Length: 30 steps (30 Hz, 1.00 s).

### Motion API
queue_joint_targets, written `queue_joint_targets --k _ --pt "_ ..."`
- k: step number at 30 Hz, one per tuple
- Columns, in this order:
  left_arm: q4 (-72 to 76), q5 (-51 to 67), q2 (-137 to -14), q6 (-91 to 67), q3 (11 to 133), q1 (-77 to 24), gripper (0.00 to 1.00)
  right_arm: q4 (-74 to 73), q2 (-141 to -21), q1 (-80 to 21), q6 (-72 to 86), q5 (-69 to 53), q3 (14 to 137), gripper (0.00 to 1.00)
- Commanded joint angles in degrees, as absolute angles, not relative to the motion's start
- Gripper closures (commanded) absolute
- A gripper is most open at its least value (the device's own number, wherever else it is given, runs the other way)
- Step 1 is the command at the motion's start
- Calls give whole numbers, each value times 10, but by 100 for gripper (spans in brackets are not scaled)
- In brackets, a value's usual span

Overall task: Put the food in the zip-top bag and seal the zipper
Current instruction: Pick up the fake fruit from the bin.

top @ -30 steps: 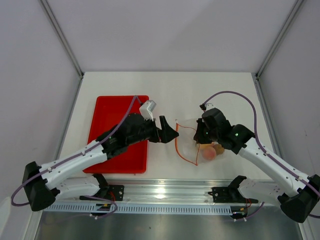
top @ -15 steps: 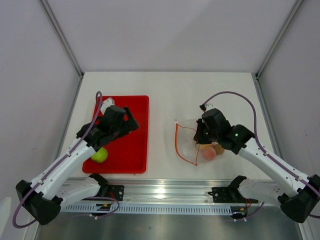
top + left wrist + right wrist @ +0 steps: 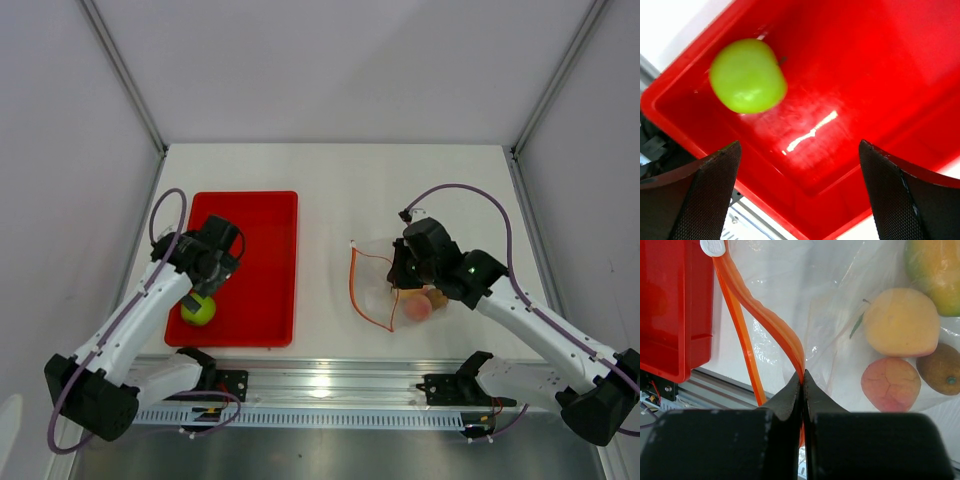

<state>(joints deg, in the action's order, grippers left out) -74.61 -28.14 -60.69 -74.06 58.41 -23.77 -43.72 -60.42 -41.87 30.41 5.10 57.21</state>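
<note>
A green apple (image 3: 198,310) (image 3: 747,76) lies in the near left corner of the red tray (image 3: 265,260). My left gripper (image 3: 203,287) (image 3: 799,150) hangs open well above the tray floor beside the apple, nothing between its fingers. The clear zip-top bag (image 3: 375,285) (image 3: 840,315) lies right of the tray with its mouth gaping toward it. My right gripper (image 3: 398,275) (image 3: 802,375) is shut on the orange zipper (image 3: 353,285) (image 3: 765,315), lifting one lip. Inside the bag rest a peach-pink fruit (image 3: 418,308) (image 3: 891,384), a yellow-orange fruit (image 3: 900,322), a small brown fruit (image 3: 942,369) and a green-orange fruit (image 3: 935,270).
The tray's near rim (image 3: 765,200) runs under the left fingers. A white slider tab (image 3: 713,247) sits at the end of the zipper. A metal rail (image 3: 330,385) with both arm bases lines the table's near edge.
My left arm has swung from the bag's mouth back left over the tray and now hangs by the green apple, still open. The right gripper and bag have not moved.
</note>
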Motion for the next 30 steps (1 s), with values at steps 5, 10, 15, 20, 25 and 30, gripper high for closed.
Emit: queue_joint_targets --k 5,10,15,20,25,30 --pt "-785 -291 -615 -773 558 -192 1 -422 -592 -418 297 50 569 100" --pt "-749 -299 -593 -765 519 -159 1 -420 -590 -416 297 52 564 100" --pt "-732 -294 -617 -757 506 -127 0 -419 -590 -416 296 47 563 100" --pt "-711 -288 -647 -748 504 -112 1 -422 -588 -415 295 51 563 100" --pt "-701 -287 -670 -742 508 -97 0 -424 -587 -413 295 53 562 100" --pt "-689 -294 -680 -739 495 -88 0 -423 -588 -410 294 52 562 100"
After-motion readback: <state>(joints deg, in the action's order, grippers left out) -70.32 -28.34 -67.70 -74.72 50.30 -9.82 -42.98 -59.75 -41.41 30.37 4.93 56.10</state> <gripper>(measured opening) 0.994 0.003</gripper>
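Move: The green apple, the last fruit in the red bin, sits about 6 cm to the left of the open left hand, some 3 cm back and 11 cm below. The bin's near-left corner lies about 13 cm left and 10 cm back of that hand, and the bin's middle some 7 cm ahead and 2 cm to its right. From the right hand the apple is about 39 cm left and roughly level, lower down. Down and to the left, the left hand sinks about 5.5 cm and shifts some 5 cm over towards the green apple, drawing back a little at first and then easing forward again as the leftward travel fades. The wrist turns about 15 degrees counter-clockwise and the fingers tip more steeply down, staying wide open. The right hand keeps its pinch on the bag's mouth. ##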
